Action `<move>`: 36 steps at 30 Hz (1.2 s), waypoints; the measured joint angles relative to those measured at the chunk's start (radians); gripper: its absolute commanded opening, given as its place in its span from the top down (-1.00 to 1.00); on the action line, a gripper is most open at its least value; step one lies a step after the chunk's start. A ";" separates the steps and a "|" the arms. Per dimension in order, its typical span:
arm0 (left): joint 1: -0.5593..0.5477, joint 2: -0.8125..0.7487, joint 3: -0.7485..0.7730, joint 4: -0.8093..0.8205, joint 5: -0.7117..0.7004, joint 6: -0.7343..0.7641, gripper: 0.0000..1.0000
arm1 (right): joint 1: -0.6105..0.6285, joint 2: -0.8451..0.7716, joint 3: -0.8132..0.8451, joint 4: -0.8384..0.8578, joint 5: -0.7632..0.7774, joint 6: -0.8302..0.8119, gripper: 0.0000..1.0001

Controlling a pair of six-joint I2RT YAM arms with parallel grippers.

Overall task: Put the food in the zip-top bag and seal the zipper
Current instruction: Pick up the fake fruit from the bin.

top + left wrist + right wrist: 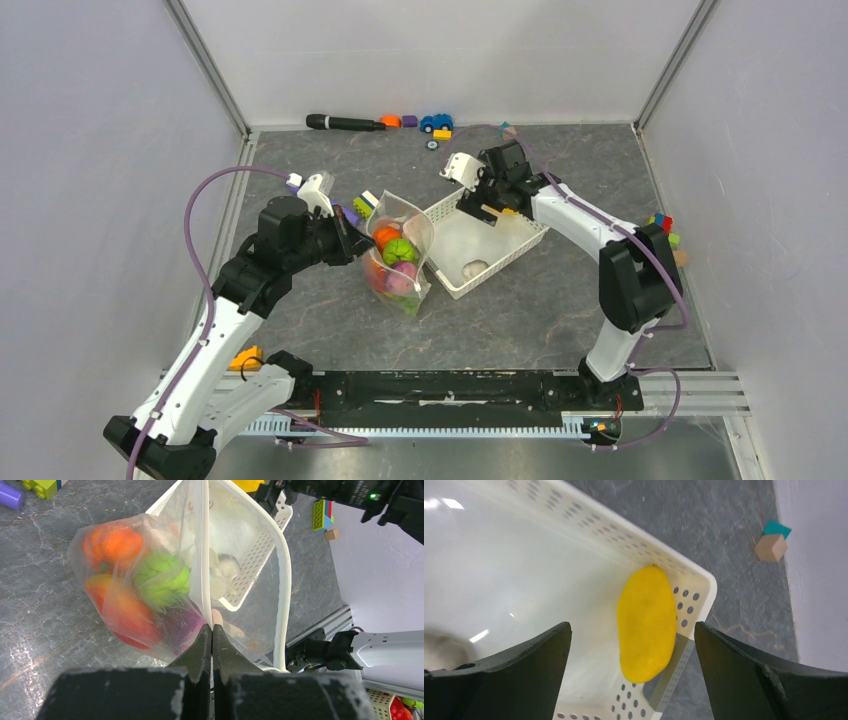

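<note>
The clear zip-top bag stands upright left of the white basket, its mouth open. It holds food: an orange pumpkin, a green fruit, a red-orange piece and a purple one. My left gripper is shut on the bag's white zipper strip at the mouth edge. My right gripper is open above the basket's far corner, its jaws on either side of the yellow mango, which lies inside against the wall, not touching it.
A small pale object lies in the basket. A black microphone, a blue toy car and blocks sit by the back wall. More blocks lie by my left gripper and the right arm.
</note>
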 measured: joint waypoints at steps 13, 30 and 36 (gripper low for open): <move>0.005 0.002 0.000 0.000 0.000 0.000 0.96 | 0.000 0.141 0.014 -0.056 0.289 -0.160 -0.96; 0.006 0.002 0.000 0.000 0.000 0.000 0.96 | 0.006 0.175 0.019 -0.031 0.346 -0.164 -0.95; 0.006 0.003 0.000 0.000 0.000 0.000 0.96 | 0.031 0.170 0.002 0.002 0.394 -0.160 -0.96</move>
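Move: The yellow fruit, lying in the far corner of the bin, is some 5 cm to my right hand's right, 3 cm ahead and 8 cm below. The white bulb in the bin is about 13 cm back and 3 cm left of that hand; the food-filled bag stands roughly 20 cm to its left and 9 cm back. From my left hand the yellow fruit lies about 30 cm right, 12 cm ahead and 19 cm down. I swing my right hand down and to the right into the bin's far corner, about 6 cm each way, quickly at first and then easing almost to a stop close over the yellow fruit. On the way my wrist rolls some 25 degrees, left side dropping, so the wide-open fingers point down more steeply; they stay open. My left hand holds still, keeping its pinch on the bag's rim. ##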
